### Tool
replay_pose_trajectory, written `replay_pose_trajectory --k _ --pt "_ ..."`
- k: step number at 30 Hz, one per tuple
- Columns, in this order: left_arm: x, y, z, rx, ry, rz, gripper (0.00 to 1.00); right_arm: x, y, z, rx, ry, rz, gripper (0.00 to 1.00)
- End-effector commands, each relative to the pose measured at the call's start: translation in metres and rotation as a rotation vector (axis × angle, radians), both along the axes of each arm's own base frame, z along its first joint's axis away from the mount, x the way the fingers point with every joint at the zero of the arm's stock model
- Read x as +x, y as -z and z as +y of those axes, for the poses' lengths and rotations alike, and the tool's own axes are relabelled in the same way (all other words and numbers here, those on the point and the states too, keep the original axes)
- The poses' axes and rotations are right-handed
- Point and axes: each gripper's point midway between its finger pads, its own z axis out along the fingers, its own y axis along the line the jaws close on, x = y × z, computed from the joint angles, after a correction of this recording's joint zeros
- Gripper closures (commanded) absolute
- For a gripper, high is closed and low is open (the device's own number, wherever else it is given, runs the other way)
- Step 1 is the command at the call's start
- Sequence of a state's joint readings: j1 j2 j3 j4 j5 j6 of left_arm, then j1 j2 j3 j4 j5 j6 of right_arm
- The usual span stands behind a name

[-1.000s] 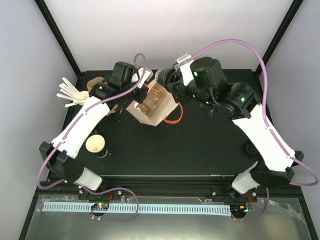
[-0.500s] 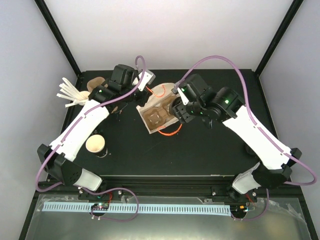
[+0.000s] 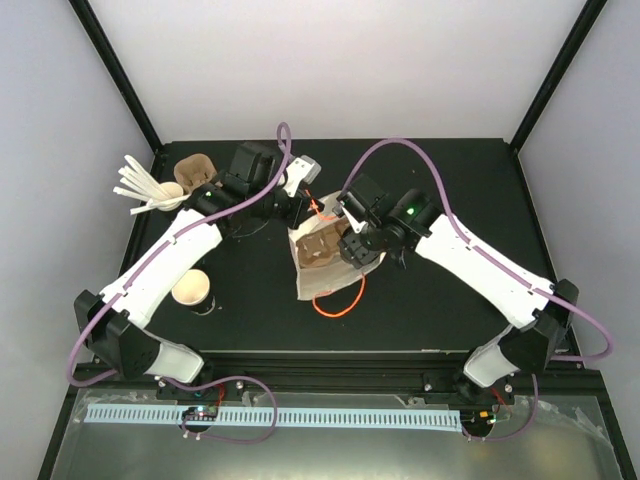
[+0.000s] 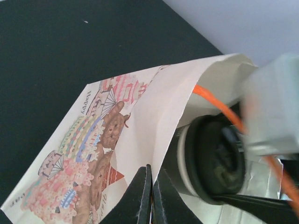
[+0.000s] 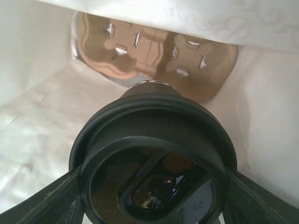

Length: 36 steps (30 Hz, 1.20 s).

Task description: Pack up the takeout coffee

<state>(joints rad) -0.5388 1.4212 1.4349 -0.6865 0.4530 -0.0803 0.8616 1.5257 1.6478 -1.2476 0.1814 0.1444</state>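
Note:
A takeout coffee cup with a round black lid [image 5: 154,154] sits between the fingers of my right gripper [image 5: 153,186], which is shut on its sides. The cup is inside the mouth of a white paper bag [image 3: 330,280] that lies tilted at the table's middle. Deeper in the bag is a brown pulp carrier [image 5: 154,42]. My left gripper [image 4: 152,184] is shut on the bag's upper edge, beside its bear print [image 4: 93,154]. The left wrist view shows the lidded cup [image 4: 210,158] in the opening. From the top, my right gripper [image 3: 352,243] covers the cup, and my left gripper [image 3: 297,207] is at the bag's far rim.
A lidless black cup with a tan inside [image 3: 192,290] stands near the left arm. A cup of white stirrer sticks [image 3: 145,190] and a brown carrier [image 3: 193,170] are at the far left. The bag's orange handles [image 3: 338,300] loop toward the near side.
The bag has come nearer and tipped with its mouth toward the right arm. My right gripper carried the lidded cup down into the opening. My left gripper followed, still pinching the rim.

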Motion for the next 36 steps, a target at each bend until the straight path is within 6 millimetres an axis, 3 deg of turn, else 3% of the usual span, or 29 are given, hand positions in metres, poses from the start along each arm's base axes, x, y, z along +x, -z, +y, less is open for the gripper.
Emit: replay_pose_trajectory --k 1,8,17,22,28,36 --pt "-0.015 -0.022 -0.013 -0.111 0.054 0.04 0.99 0.012 0.01 0.008 0.053 0.053 -0.033 0.52" --pt "-0.024 -0.024 -0.019 -0.151 0.088 0.108 0.98 0.029 0.011 0.014 0.131 0.131 -0.116 0.52" --pt "-0.029 -0.023 -0.021 -0.165 0.105 0.153 0.98 0.037 0.039 -0.021 0.032 0.282 -0.178 0.55" --pt "-0.03 -0.025 -0.02 -0.156 0.103 0.148 0.98 0.029 0.051 -0.034 0.025 0.319 -0.145 0.56" --pt "-0.035 -0.02 -0.025 -0.171 0.141 0.194 0.98 0.029 0.046 -0.027 0.155 0.301 -0.188 0.56" --pt "-0.039 -0.012 -0.027 -0.163 0.164 0.237 0.99 0.041 0.038 -0.025 0.201 0.318 -0.256 0.57"
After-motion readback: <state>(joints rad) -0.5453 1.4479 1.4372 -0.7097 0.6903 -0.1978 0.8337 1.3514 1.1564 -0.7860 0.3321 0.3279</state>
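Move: The right gripper holds the black-lidded coffee cup inside the bag's mouth. The cup holder's right-hand well is about 9 cm ahead of this hand, 3 cm left and some 14 cm below; the left-hand well sits about 6 cm to the left of that one and 2 cm nearer. The orange handle loop hangs roughly 9 cm back and 3 cm left of the right hand. From the left gripper, which pinches the bag's rim, the right-hand well lies about 3 cm ahead, 7 cm right and 19 cm down. Lower the cup about 6 cm deeper into the bag with the right gripper, easing it first forward a little, then to the right, towards the holder's right-hand well; turn the hand some 15 degrees clockwise and keep hold of the cup. Meanwhile keep the left fingers shut on the rim and draw it back and to the right a few centimetres. ##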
